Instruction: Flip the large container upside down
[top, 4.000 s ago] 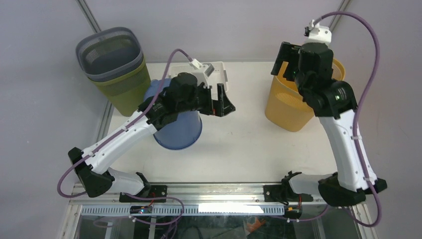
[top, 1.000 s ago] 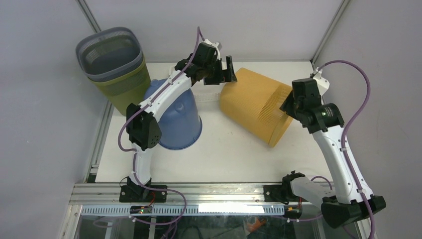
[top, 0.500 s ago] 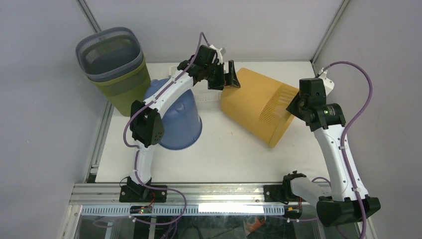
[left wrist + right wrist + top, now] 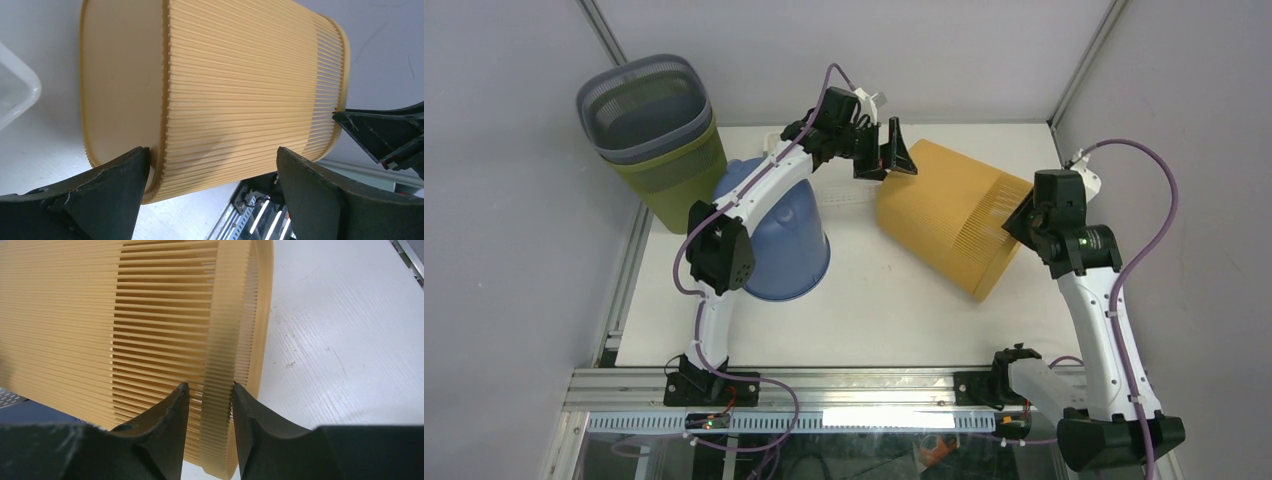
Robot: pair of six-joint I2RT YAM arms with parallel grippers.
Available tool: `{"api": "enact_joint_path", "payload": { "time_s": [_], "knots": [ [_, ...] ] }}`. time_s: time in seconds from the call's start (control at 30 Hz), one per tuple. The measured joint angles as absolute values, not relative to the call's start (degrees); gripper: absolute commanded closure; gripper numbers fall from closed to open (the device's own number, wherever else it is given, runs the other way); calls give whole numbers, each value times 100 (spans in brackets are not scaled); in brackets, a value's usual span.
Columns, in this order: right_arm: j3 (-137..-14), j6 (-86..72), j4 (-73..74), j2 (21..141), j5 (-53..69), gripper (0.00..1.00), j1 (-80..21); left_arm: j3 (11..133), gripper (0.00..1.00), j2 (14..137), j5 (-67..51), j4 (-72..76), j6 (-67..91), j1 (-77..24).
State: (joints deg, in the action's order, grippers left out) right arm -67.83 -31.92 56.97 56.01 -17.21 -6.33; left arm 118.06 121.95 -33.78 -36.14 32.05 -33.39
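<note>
The large container [image 4: 944,215] is a yellow slatted basket lying tipped on its side in the middle right of the table, base toward the back left, open rim toward the front right. My right gripper [image 4: 1016,222] straddles the rim wall [image 4: 219,365], one finger on each side, closed on it. My left gripper [image 4: 886,155] stands wide open at the basket's base [image 4: 120,75], and its fingers [image 4: 115,190] flank the lower side of the basket [image 4: 225,75] without pinching it.
An upside-down blue bucket [image 4: 784,240] sits left of the basket under the left arm. A grey bin [image 4: 644,110] nested in a green one [image 4: 674,175] stands at the back left. A translucent white tray [image 4: 10,90] lies by the basket's base. Grey walls enclose the table.
The basket, upright four seconds ago, now lies tipped. Over the last second it shifted slightly right, the right jaws narrowed on the rim, and the left gripper followed the base.
</note>
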Motion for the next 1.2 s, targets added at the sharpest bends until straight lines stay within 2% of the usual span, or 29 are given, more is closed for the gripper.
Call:
{"api": "enact_joint_path", "payload": {
  "time_s": [0.73,1.2],
  "knots": [
    [-5966,-3597,5395,4657,-1747,62,-222,12783,1,12650,-3846,-2985,4053,-3485],
    [-4834,-4613,4731,3721,-1695,64,-180,12954,1,12650,-4066,-1669,4801,-3520]
  ]
}}
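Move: The yellow container lies tipped on its side. Its middle is about 13 cm to the right of my empty left hand, 8 cm back and 9 cm below. From my right hand, already pinching its rim, that middle is some 12 cm left, 4 cm ahead and 11 cm down. From my left hand, the white basket stands about 12 cm left, 6 cm farther out and 19 cm below; the upturned blue container is roughly 23 cm left, 11 cm back and 10 cm down. With my left gripper wide open and one finger against the yellow container's base edge, I push that end to the right, then mostly upward, about 11 cm up and 6 cm right in all, rolling the wrist some 20 degrees. My right hand keeps its pinch on the rim, easing back and down about 3 cm each and turning clockwise as it tilts up. ##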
